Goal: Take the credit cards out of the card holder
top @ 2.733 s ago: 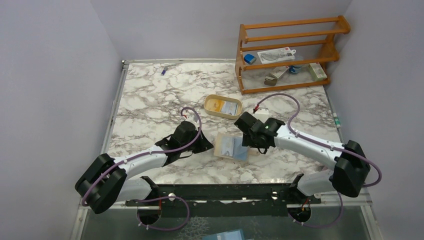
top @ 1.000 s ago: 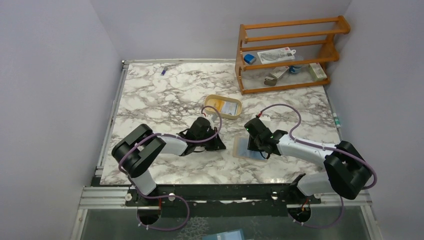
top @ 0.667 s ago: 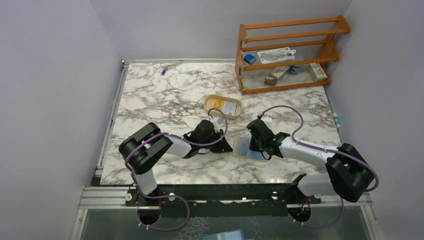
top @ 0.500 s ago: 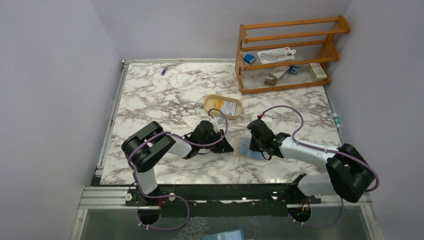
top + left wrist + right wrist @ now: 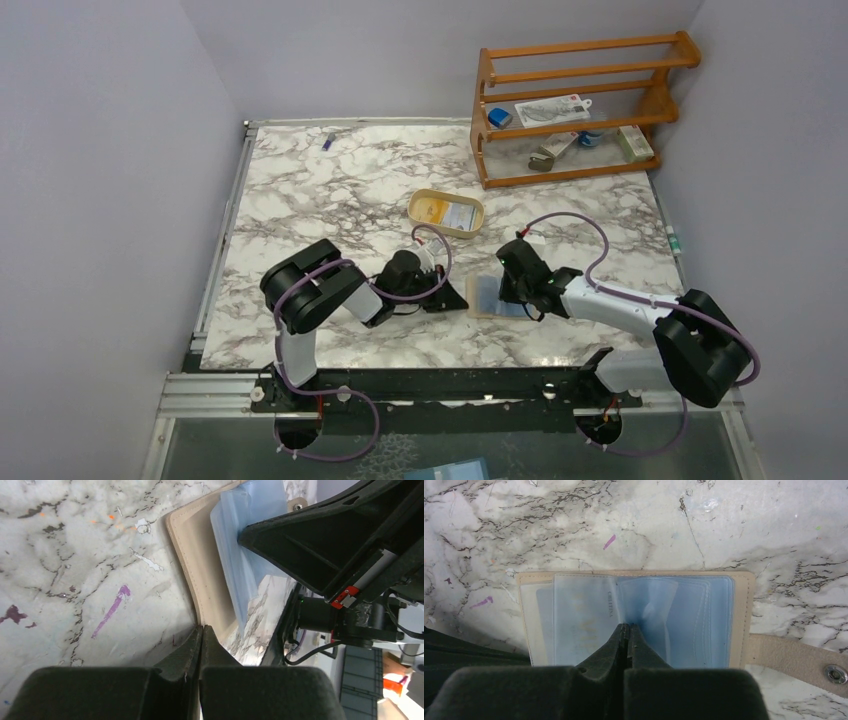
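Observation:
The card holder (image 5: 487, 298) lies open on the marble, a beige wallet (image 5: 744, 615) with pale blue plastic sleeves (image 5: 674, 620) and a snap tab (image 5: 833, 673) at its right. A pale card (image 5: 579, 622) shows faintly inside the left sleeve. My right gripper (image 5: 626, 626) is shut, its tips pressed on the sleeves' middle fold. My left gripper (image 5: 202, 627) is shut, low on the table, its tips touching the wallet's beige edge (image 5: 197, 565). A yellow-orange card (image 5: 430, 208) and a bluish-white card (image 5: 462, 215) lie in the oval tan tray (image 5: 445, 229).
A wooden rack (image 5: 570, 105) with small items stands at the back right. A small blue object (image 5: 327, 142) lies at the far left of the table. The right gripper's black body (image 5: 340, 540) fills the left wrist view beside the wallet.
The wallet has slid right under my right gripper. My left gripper has moved right along the table up to the wallet's left edge, and the left arm has folded up closer.

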{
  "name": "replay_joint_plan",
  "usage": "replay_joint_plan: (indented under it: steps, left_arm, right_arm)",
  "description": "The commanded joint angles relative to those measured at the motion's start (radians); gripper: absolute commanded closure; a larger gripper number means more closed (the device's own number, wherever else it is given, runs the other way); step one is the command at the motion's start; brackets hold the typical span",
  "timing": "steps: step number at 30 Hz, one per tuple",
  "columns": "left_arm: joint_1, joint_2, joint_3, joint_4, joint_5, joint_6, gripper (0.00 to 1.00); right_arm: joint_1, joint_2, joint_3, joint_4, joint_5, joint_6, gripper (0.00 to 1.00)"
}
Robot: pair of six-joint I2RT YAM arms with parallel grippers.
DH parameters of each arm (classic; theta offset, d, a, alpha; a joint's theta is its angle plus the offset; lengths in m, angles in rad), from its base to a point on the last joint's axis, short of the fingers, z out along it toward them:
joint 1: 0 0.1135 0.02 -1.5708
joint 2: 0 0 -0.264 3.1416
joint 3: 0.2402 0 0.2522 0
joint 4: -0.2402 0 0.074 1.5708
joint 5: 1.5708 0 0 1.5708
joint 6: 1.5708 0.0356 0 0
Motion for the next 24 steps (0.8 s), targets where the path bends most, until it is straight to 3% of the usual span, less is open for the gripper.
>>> replay_joint_plan:
  steps: [1, 10, 20, 24]
  left_arm:
    - [-0.008, 0.049, -0.028, 0.236, 0.035, -0.08, 1.0]
    - [-0.008, 0.055, -0.064, 0.308, -0.025, -0.12, 0.65]
    - [-0.008, 0.087, -0.074, 0.355, -0.045, -0.141, 0.64]
    - [0.004, 0.049, -0.119, 0.284, -0.08, -0.098, 0.64]
  right_arm:
    - [0.01, 0.036, -0.043, 0.007, -0.136, 0.016, 0.99]
    - [0.011, 0.024, -0.05, 0.012, -0.145, 0.011, 0.99]
    - [0.01, 0.018, -0.059, 0.024, -0.156, 0.009, 0.99]
    - [0.01, 0.006, -0.056, 0.01, -0.144, 0.002, 0.99]
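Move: The open card holder's middle is about 6 cm right and 2 cm ahead of the left hand, some 1 cm lower, its left edge right at the shut fingertips. The right hand is already over that middle, which lies 1 cm back and 1 cm below, fingers shut on the clear sleeves. The yellow tray stands about 16 cm ahead and 3 cm left of the left hand. Left rises about 1 cm, opening its fingers a third around the holder's left edge; right keeps pinching the sleeves. ##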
